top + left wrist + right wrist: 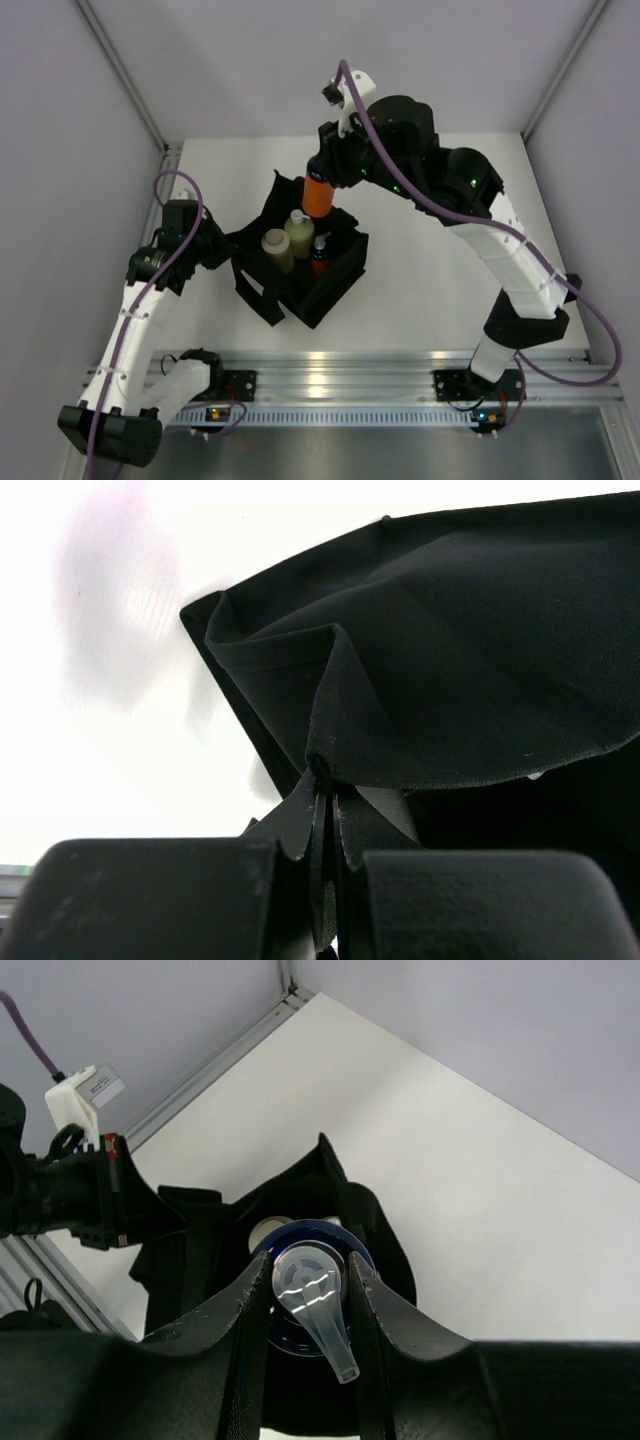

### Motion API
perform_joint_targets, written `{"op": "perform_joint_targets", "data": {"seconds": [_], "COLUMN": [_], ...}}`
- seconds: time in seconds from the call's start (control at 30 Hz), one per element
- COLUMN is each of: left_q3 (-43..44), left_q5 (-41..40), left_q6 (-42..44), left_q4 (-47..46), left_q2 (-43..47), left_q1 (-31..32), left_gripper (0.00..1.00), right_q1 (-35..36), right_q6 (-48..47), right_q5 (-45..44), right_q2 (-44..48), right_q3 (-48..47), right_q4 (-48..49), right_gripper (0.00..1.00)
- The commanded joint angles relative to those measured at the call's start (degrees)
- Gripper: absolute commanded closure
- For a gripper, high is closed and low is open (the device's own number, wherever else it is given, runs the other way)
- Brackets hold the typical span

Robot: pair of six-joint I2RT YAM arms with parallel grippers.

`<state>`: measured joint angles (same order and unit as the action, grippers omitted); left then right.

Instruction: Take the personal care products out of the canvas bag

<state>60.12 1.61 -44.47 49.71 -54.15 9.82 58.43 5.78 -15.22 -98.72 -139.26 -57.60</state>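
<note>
My right gripper (326, 168) is shut on the pale pump cap of an orange bottle (318, 196) with a dark-blue band, held upright above the back of the black canvas bag (300, 292). In the right wrist view the fingers clamp the cap (308, 1282) from both sides. Three more personal care products stand inside the bag: a pale yellow-green bottle (299, 232), a beige one (277, 248) and a second orange one (320, 256). My left gripper (228, 246) is shut on the bag's left fabric edge (450, 680), pinched between its fingers (325, 775).
White tabletop (440, 260) lies right of and behind the bag. Grey enclosure walls (60, 120) close in both sides and the back. An aluminium rail (340, 372) runs along the near edge by the arm bases.
</note>
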Motion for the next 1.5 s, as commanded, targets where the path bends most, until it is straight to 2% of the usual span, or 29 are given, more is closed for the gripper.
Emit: {"op": "perform_joint_targets", "data": {"seconds": [0.0,0.17,0.63,1.03,1.27,1.33,1.47], "left_q3": [0.97,0.97,1.05,1.93,0.71,0.61,1.23], "left_q5": [-0.99,-0.99,-0.64,-0.38,-0.20,-0.02,0.41], "left_q6": [0.88,0.96,1.22,1.66,1.23,1.40,1.31], "left_q4": [2.49,2.49,2.49,2.58,2.49,2.49,2.58], "left_q2": [0.27,0.45,0.80,0.80,1.33,1.15,1.24], "left_q1": [0.19,0.19,0.19,0.19,0.19,0.19,0.19], "left_gripper": [1.00,1.00,1.00,1.00,1.00,1.00,1.00], "right_q1": [-2.53,-8.06,-21.25,-29.69,-31.45,-32.07,-33.47], "right_q6": [1.69,3.36,2.92,-0.33,-0.95,-1.04,0.98], "right_q5": [-0.42,2.74,3.71,2.83,1.34,0.46,-0.77], "right_q2": [4.67,6.96,13.55,15.31,15.48,16.45,20.66], "right_q3": [-3.91,-3.83,2.32,12.17,15.86,20.06,35.85], "right_q4": [5.05,4.96,4.78,4.96,5.39,7.84,16.78], "right_gripper": [1.00,1.00,1.00,1.00,1.00,1.00,1.00]}}
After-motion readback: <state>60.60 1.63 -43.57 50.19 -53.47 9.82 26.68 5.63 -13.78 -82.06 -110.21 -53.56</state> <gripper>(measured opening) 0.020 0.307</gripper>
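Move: The orange pump bottle already hangs from the right fingers, clear above the bag. It is bound for bare table about 22 cm to this hand's right, 11 cm ahead and 45 cm below. Some 38 cm below the hand, in the bag, stand the other orange bottle (4 ahead, 1 left), the green pump bottle (9 ahead, 6 left) and the cream jar (7 ahead, 11 left). From the left hand, that spot is about 42 cm right, 10 ahead, 20 below. The orange pump bottle, still pinched at its neck, is carried by the right hand about 21 cm right and 9 cm forward, away from the bag to above bare table. The hand climbs some 5 cm at first, then sinks to about 7 cm below its starting height, turning roughly 30 degrees clockwise. The left hand keeps its pinch on the bag's rim, practically still. ##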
